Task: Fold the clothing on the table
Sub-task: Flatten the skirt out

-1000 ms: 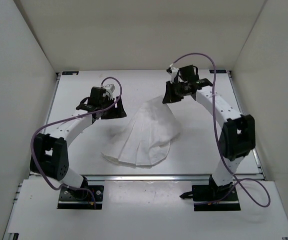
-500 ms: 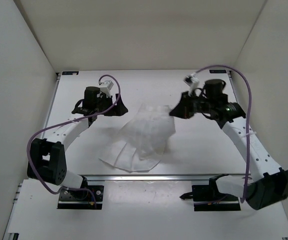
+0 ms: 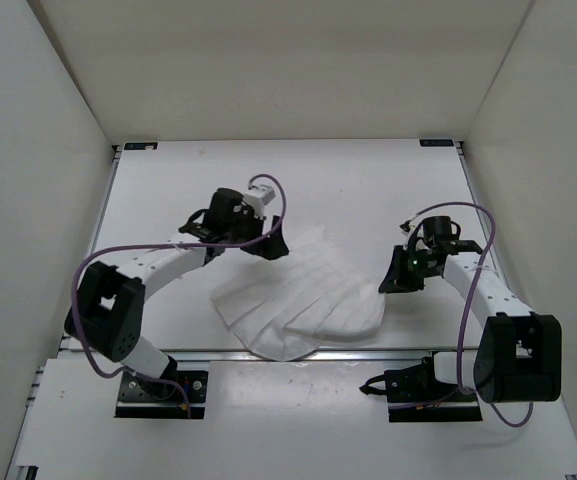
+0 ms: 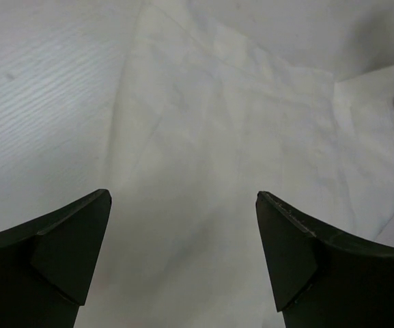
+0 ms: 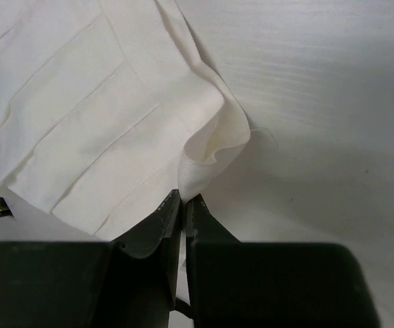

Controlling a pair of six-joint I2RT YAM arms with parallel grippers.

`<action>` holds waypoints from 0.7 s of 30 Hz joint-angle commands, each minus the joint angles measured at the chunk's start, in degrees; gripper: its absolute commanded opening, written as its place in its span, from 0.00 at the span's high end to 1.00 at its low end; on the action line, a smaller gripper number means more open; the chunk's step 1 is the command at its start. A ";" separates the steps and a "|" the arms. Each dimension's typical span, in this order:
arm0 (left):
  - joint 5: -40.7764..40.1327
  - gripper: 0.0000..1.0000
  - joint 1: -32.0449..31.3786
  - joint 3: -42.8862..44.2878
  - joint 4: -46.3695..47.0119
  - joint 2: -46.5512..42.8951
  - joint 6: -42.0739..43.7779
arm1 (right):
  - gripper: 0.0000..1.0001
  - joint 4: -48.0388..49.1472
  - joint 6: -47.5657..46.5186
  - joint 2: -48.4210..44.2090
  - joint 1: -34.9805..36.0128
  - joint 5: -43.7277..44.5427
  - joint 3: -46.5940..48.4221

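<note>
The clothing (image 3: 303, 300), white with parallel crease lines, lies spread near the front middle of the table (image 3: 168, 190). My right gripper (image 3: 390, 283) is shut on its right edge; in the right wrist view a fold of the clothing (image 5: 115, 130) is pinched between the fingertips of the gripper (image 5: 184, 201). My left gripper (image 3: 268, 245) hangs over the clothing's upper left part, jaws wide apart. Through the left wrist view, the clothing (image 4: 203, 137) lies flat beneath the open gripper (image 4: 183, 253), nothing between the fingers.
White walls enclose the table on three sides. The aluminium rail (image 3: 298, 353) runs along the near edge, just in front of the clothing's hem. Purple cables (image 3: 98, 260) loop off both arms. Bare table (image 5: 333, 102) lies to the right of the held edge.
The right gripper pulled the clothing's edge down and toward the front right, spreading it flatter. The left gripper stayed open and moved right, over the clothing's upper left.
</note>
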 commanded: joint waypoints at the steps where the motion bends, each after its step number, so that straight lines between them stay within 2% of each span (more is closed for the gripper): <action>1: -1.46 0.01 -5.31 4.06 0.92 4.57 5.15 | 1.00 4.89 0.69 2.09 -0.60 -1.00 -1.06; 4: -9.44 0.01 -9.00 10.48 -1.19 11.00 6.13 | 1.00 4.89 0.26 3.06 0.28 2.22 -1.76; 6: -11.66 0.02 -9.44 15.56 -1.81 16.52 5.52 | 1.00 3.05 -0.35 3.15 0.19 4.07 -1.06; 12: -22.02 0.01 -9.18 23.67 -0.67 24.98 3.93 | 1.00 3.48 -2.02 2.72 -4.11 0.41 -0.89; 15: -19.94 0.01 -8.30 24.55 2.23 28.05 3.23 | 1.00 3.05 -1.94 3.24 -3.68 0.04 0.60; 17: -14.16 0.01 -7.34 26.65 1.80 30.60 1.74 | 1.00 2.61 -2.20 4.20 -3.41 -0.22 1.75; 21: -7.46 0.02 -6.81 28.51 2.66 34.30 -1.34 | 1.00 2.25 -2.38 6.40 -2.27 -0.40 2.37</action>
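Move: Some 10 cm ahead, 9 cm to the right and 11 cm below the open left hand lies the skirt's far corner. The corner held by the right hand is about 10 cm back, 19 cm right and 4 cm below the left hand; the skirt's left corner is 9 cm back, 14 cm left, 11 cm below. The right hand has its held corner between its fingers, with the far corner roughly 20 cm ahead, 11 cm left and 7 cm below. Swinging right and down first, then sweeping forward and still sinking, the left hand closes on the skirt's far corner, ending about 9 cm forward, 9 cm lower and 7 cm farther right, fingers wide open and its left side rolled up some 10 degrees. The right hand keeps its pinch, lowering the held corner about 2 cm and easing it slightly right. ##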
